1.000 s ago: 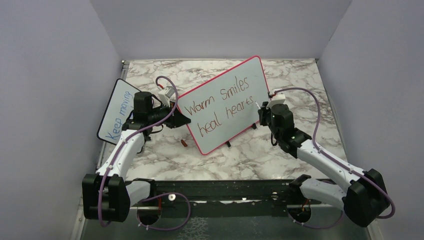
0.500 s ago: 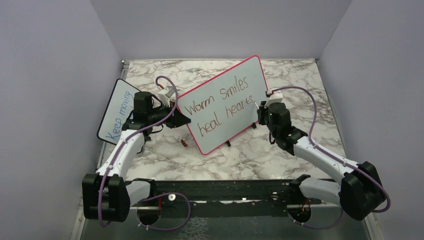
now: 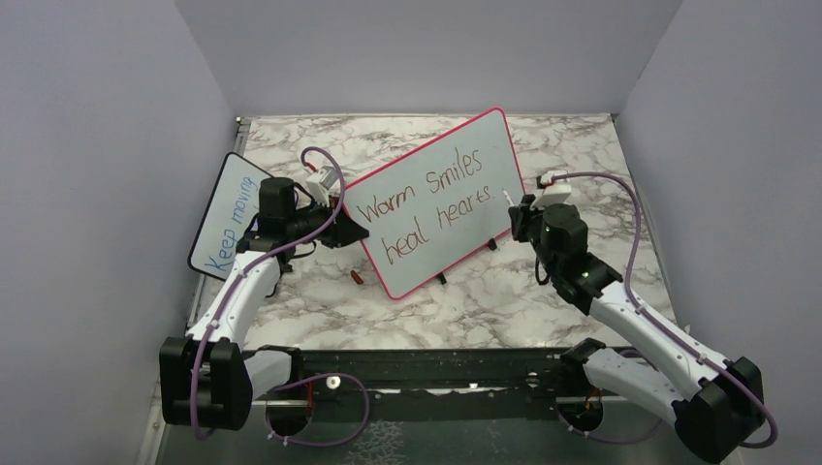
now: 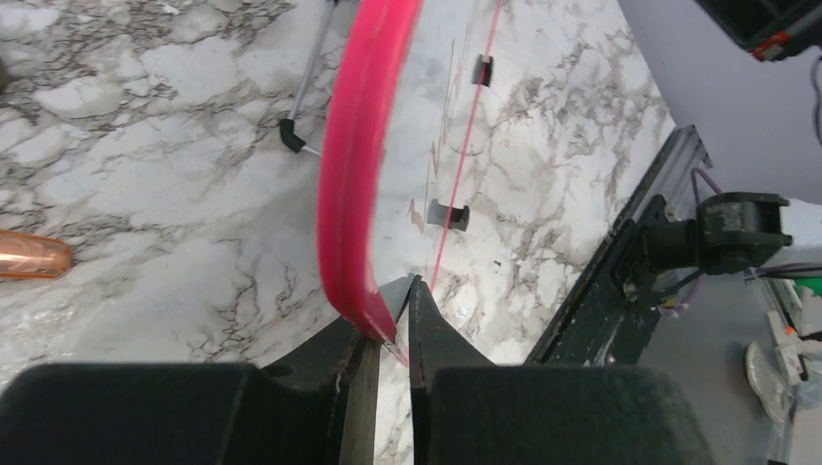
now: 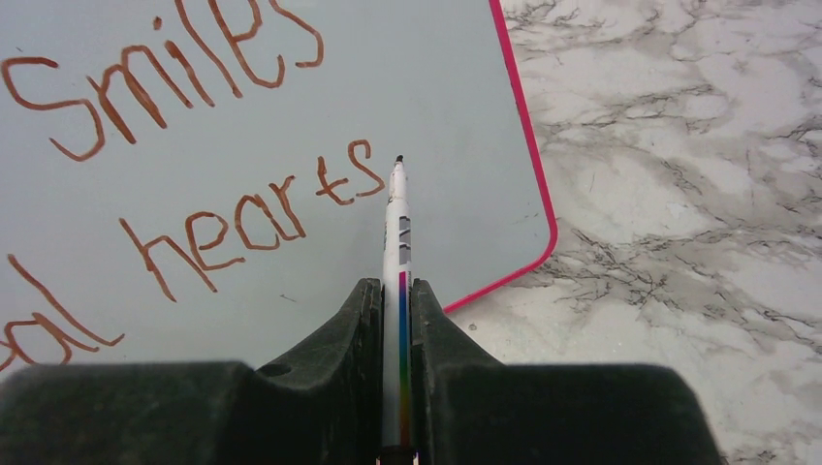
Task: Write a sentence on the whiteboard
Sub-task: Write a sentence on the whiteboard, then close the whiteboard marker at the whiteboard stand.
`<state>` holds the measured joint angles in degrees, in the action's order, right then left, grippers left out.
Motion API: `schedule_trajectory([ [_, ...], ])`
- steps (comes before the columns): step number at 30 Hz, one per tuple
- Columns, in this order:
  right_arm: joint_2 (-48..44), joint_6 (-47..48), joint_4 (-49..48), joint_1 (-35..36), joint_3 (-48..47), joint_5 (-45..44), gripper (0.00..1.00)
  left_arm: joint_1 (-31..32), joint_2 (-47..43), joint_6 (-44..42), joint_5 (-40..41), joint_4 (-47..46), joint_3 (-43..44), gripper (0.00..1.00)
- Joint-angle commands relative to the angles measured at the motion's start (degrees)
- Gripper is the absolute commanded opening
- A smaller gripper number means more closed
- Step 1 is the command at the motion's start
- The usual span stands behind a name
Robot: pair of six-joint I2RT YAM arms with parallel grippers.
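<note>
The whiteboard (image 3: 499, 145), pink-framed, stands tilted on the marble table. The sentence (image 3: 426, 203) on it reads "Warm smiles heal hearts" in red-brown, in two lines. My left gripper (image 3: 351, 231) is shut on the board's left edge. In the left wrist view the pink frame (image 4: 354, 174) runs down into the left gripper (image 4: 393, 310). My right gripper (image 3: 521, 208) is at the board's right side, shut on a white marker (image 5: 397, 223). The marker's tip points at the board just right of "hearts" (image 5: 242, 228). Whether the tip touches the board I cannot tell.
A smaller black-framed board (image 3: 228, 213) with blue writing leans at the left wall behind the left arm. A brown marker cap (image 3: 358, 277) lies on the table below the whiteboard's left corner, also in the left wrist view (image 4: 29, 257). Grey walls enclose three sides.
My right arm has moved up and drawn the marker a little away from the end of "hearts". The left arm and the whiteboard have not moved.
</note>
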<state>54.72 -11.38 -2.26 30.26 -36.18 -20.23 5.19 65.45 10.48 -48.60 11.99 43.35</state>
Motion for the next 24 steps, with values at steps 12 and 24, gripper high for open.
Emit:
schedule_trajectory([
  [12,-8.94,-1.28,7.45,-0.27,-2.40,0.95,0.00,-0.97,-8.30,3.95,13.34,4.43,2.07,0.60],
  [24,-13.85,-0.84,10.42,-0.29,-2.20,3.43,0.00,-0.97,-19.33,15.83,34.16,17.51,0.60,0.81],
])
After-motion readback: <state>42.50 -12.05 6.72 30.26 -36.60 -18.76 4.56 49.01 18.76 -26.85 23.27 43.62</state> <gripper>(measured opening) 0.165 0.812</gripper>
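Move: My left fingers still grip the whiteboard's left edge; the board's middle lies about 8 cm ahead and 13 cm to the right, roughly level. From that hand the red marker cap is some 3 cm ahead, 2 cm left and 17 cm below, the copper-coloured tool about 14 cm ahead, 5 cm left, equally low. From my right hand, with the marker, the dot after "hearts" is about 9 cm ahead, 4 cm left, 7 cm below, and the board's middle 4 cm ahead, 19 cm left, 4 cm below. I spread my left fingers almost fully, letting go of the whiteboard's edge: that hand first slips about 1 cm forward while going left, then draws back and up, ending some 5 cm left and nearly 3 cm higher, swung over 20 degrees counter-clockwise. Meanwhile my right hand keeps the marker pinched and withdraws from the writing, back and up about 3 cm each and slightly right. ##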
